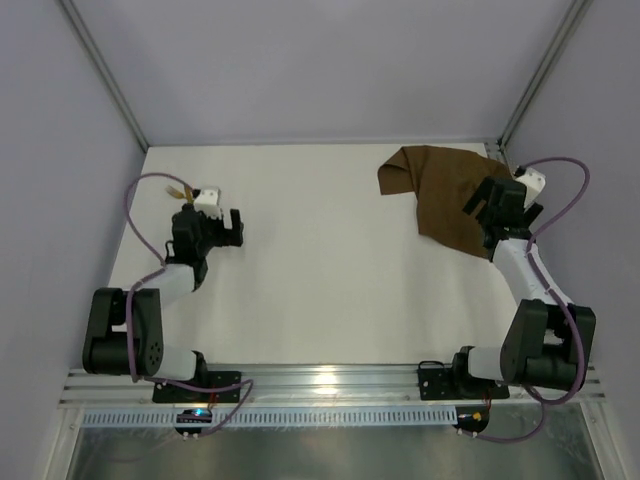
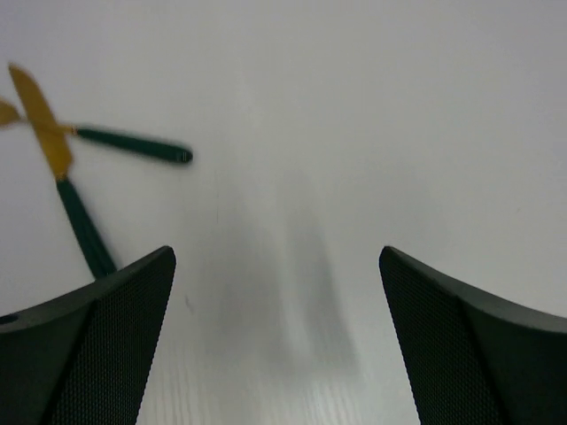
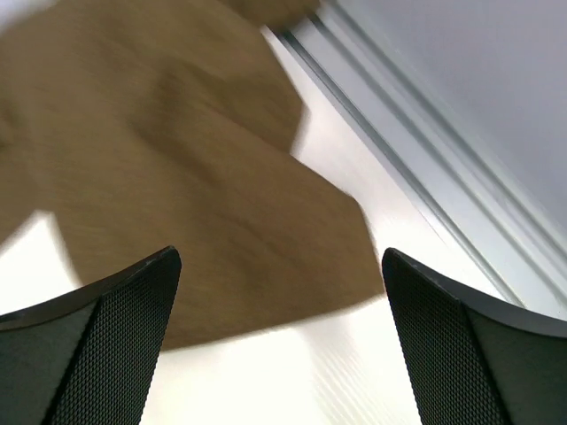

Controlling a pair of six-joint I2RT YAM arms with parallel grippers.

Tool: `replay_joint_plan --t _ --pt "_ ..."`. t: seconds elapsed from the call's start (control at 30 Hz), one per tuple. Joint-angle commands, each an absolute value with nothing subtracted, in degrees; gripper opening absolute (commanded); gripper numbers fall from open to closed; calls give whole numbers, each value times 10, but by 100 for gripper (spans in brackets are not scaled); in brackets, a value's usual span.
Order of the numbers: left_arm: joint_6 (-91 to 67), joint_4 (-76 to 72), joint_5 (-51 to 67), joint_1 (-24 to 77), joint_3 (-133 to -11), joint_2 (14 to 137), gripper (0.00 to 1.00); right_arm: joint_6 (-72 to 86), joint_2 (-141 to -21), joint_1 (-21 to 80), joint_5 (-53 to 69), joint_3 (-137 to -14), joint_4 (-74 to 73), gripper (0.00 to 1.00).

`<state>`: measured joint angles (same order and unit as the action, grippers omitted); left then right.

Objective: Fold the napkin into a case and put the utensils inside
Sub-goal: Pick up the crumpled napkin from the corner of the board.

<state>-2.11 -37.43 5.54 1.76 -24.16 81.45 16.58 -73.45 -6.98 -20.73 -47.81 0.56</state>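
The dark-brown napkin lies crumpled and unfolded at the table's far right; in the right wrist view the napkin fills the area ahead of the fingers. My right gripper hovers over its right edge, open, and between the fingers of the right gripper there is nothing. The utensils lie crossed at the far left, partly hidden by the left arm's cable. In the left wrist view the utensils show gold heads and dark handles. My left gripper sits to their right; the left gripper is open over bare table.
The white table is bounded by grey walls with metal frame posts at the back corners. A metal rail runs close beside the napkin's right edge. Both arm bases stand on the rail along the near edge.
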Motion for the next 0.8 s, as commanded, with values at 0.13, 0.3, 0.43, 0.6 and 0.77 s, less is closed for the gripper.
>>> replay_joint_plan --t 0.13,0.3,0.43,0.6,0.77 --pt "39 97 199 20 -556 793 99 223 -835 -158 -136 -507 -190 99" --pt "105 217 185 24 -577 783 99 164 -937 -184 -91 -569 -228 99" --pt "133 281 185 24 -567 745 99 143 -1011 -183 -75 -609 -261 99" --pt "142 322 196 24 -587 717 99 136 -1034 -184 -67 -616 -260 77" --pt "127 355 192 24 -622 726 99 132 -1046 -182 -55 -627 -266 27"
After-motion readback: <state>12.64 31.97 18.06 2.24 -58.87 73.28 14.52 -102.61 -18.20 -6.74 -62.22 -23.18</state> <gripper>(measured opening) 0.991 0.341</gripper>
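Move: The napkin's near right corner lies about 16 cm below the right hand, some 3 cm back and 3 cm to its right. From that hand, the napkin's middle is roughly 9 cm ahead and 6 cm left, and its folded far-left flap some 13 cm ahead and 21 cm left, both about 17 cm down. From the left hand the corner is some 68 cm right, 4 cm back and 6 cm lower. Right hand sinks about 16 cm, tipping 35 degrees down, and pinches the napkin's corner; left rises, then draws back. ##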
